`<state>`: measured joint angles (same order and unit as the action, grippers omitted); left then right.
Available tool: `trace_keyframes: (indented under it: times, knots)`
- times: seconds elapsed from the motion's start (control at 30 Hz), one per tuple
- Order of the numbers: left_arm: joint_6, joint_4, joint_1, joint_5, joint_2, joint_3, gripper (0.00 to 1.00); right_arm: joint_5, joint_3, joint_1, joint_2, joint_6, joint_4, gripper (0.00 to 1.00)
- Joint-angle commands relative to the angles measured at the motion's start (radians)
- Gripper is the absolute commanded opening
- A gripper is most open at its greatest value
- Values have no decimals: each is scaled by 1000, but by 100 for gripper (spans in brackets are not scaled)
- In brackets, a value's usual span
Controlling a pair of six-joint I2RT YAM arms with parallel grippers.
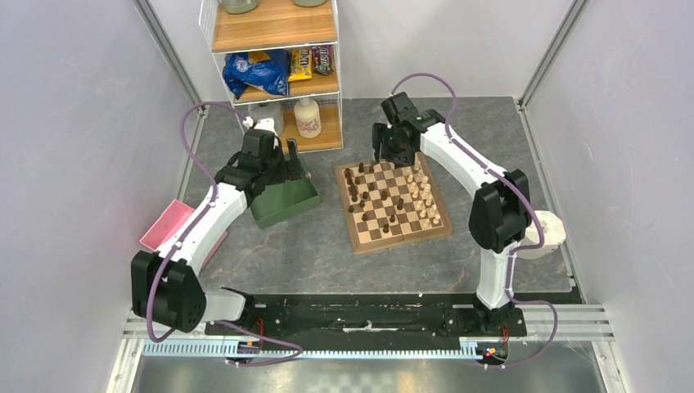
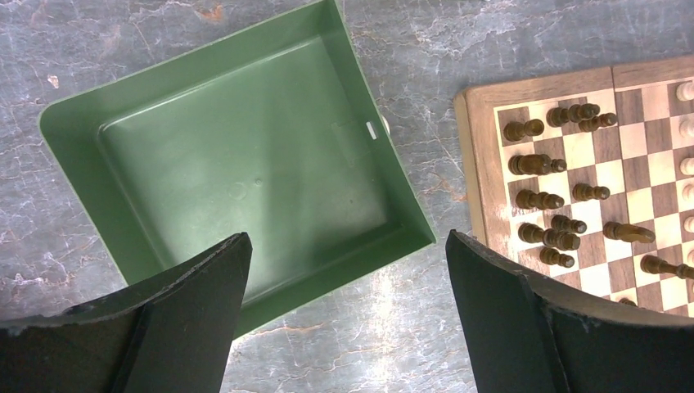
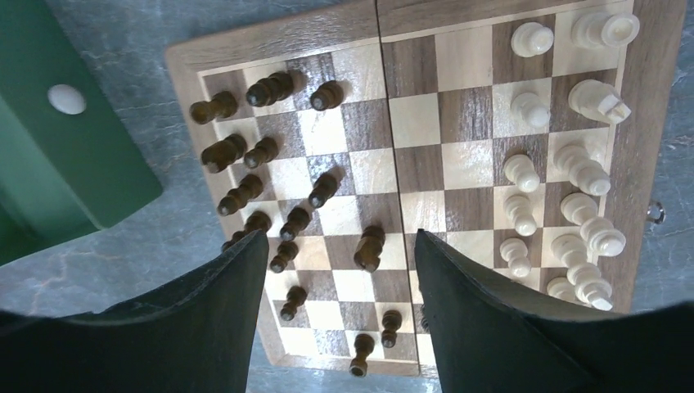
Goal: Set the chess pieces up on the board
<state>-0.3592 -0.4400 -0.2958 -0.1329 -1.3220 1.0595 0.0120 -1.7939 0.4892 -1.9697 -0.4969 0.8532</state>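
The board (image 1: pixel 401 239) lies right of centre on the grey table. Dark brown chess pieces (image 1: pixel 360 192) stand on its left half, some scattered toward the middle. Cream chess pieces (image 1: pixel 424 192) line its right side. My right gripper (image 1: pixel 393 155) hovers over the board's far edge. In the right wrist view its jaws (image 3: pixel 342 237) stand apart with nothing between them, above dark pieces (image 3: pixel 370 246) near the board's border (image 3: pixel 270 37). My left gripper (image 1: pixel 290 164) is open and empty over the green tray's (image 2: pixel 245 164) edge, with the board (image 2: pixel 479 164) to its right.
The green tray (image 1: pixel 282 205) sits left of the board and holds nothing. A wooden shelf unit (image 1: pixel 274 33) with snack bags and a white bottle (image 1: pixel 308 119) stands at the back. A pink object (image 1: pixel 168 223) lies at the left, a white roll (image 1: pixel 550 233) at the right.
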Motion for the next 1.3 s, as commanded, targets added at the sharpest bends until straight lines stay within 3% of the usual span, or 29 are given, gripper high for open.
trace_keyframes:
  times: [0.0, 0.27, 0.67, 1.27]
  knots:
    - [-15, 29, 5, -3, -20, 43, 96, 71, -94, 22, -62, 62, 81, 72]
    - [-5, 26, 5, 2, -28, 43, 95, 96, -116, 62, -91, 69, 112, 59]
    - [-1, 24, 4, -4, -1, 28, 95, 60, -154, 87, -112, 58, 107, 49]
    - [-8, 27, 4, 7, -6, 28, 94, 40, -74, 132, -46, 16, 104, 50]
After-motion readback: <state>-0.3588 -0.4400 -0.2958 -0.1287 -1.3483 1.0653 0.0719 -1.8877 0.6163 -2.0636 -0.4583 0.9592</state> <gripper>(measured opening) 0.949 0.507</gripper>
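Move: The dark pawn standing one column in from its row seems next: about 2 cm back, 3 cm left and 8 cm below the right hand. From that pawn, another dark pawn is 3 cm left and 3 cm nearer, a dark knight 3 cm right and 3 cm nearer; the outer pawn is 4 cm left and 3 cm farther out. From the idle left hand, the aimed-at pawn lies some 24 cm right, 1 cm ahead, 21 cm below. The right hand shifts about 4 cm left, 3 cm back and 2 cm down over the dark pawns, fingers half closing. ##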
